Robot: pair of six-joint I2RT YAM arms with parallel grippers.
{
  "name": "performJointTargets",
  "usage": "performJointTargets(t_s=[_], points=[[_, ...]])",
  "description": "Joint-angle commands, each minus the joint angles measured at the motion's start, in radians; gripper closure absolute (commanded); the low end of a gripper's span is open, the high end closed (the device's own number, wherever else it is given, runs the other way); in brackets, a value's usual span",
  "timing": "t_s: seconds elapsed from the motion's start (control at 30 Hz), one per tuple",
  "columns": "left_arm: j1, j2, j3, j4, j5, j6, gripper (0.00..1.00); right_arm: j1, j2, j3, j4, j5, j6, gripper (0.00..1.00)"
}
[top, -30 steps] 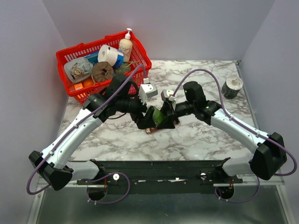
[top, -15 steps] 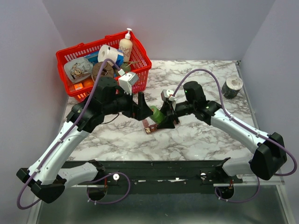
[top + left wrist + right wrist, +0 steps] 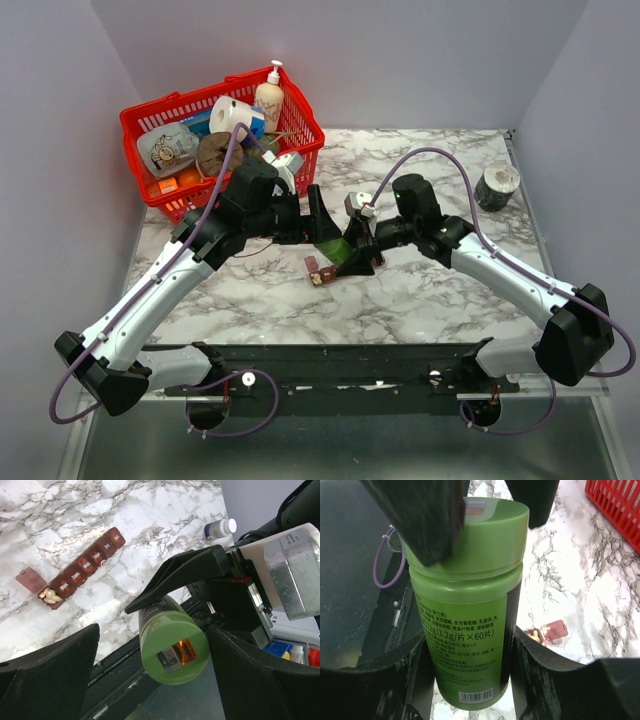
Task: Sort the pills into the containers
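My right gripper (image 3: 470,680) is shut on a green pill bottle (image 3: 465,605), held tilted above the table with its green cap on. My left gripper (image 3: 153,629) is open, with one finger (image 3: 420,515) on each side of the cap and a gap on only one side. The bottle (image 3: 333,250) hangs between both grippers at the table's middle in the top view. Below it lie the containers (image 3: 80,572), a red-brown strip of lidded compartments. Its end lid is open, with pale pills (image 3: 50,596) inside. The strip (image 3: 320,272) is partly hidden by the right gripper (image 3: 355,255).
A red mesh basket (image 3: 150,115) full of household items stands at the back left, close behind the left arm. A small white-capped bottle (image 3: 219,528) stands near the right wall (image 3: 497,185). A black rail runs along the table's near edge (image 3: 330,355).
The left wrist lifted and drew back a little, then came back, and its open jaws now straddle the bottle cap. The right arm and bottle have not moved.
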Motion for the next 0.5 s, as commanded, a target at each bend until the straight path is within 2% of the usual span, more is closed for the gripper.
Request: performJointTargets(t_s=[0.0,0.23,0.47], points=[[-0.013,0.011,0.034,0.02,0.017,-0.03,0.12,-0.004,-0.01,0.029,0.029,-0.001,-0.016,1.0],[-0.014,0.019,0.031,0.006,0.055,-0.009,0.32,-0.004,-0.012,0.029,0.027,0.002,-0.015,0.99],[-0.014,0.039,0.04,-0.015,0.121,0.019,0.39,-0.004,-0.012,0.031,0.03,0.005,-0.013,0.99]])
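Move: The green bottle's cap already stands between the left gripper's open fingers, about 2 cm to the right of the hand point, 1 cm back and 2 cm below. The pill organizer lies on the table about 6 cm farther forward and 5 cm right of the left hand, some 22 cm below; the red basket is roughly 30 cm forward, 23 cm left and 16 cm below. From the right hand, which holds the bottle's body, the cap is about 2 cm forward, 4 cm left and 5 cm above. Close the left gripper around the green cap, from almost wide open to roughly two thirds, while easing the hand about 1 cm to the right and slightly back to centre the fingers on the cap, bringing the pads up against its sides. Keep the wrist's attitude nearly unchanged. With the right gripper, hold still and keep its grip on the bottle's body. ##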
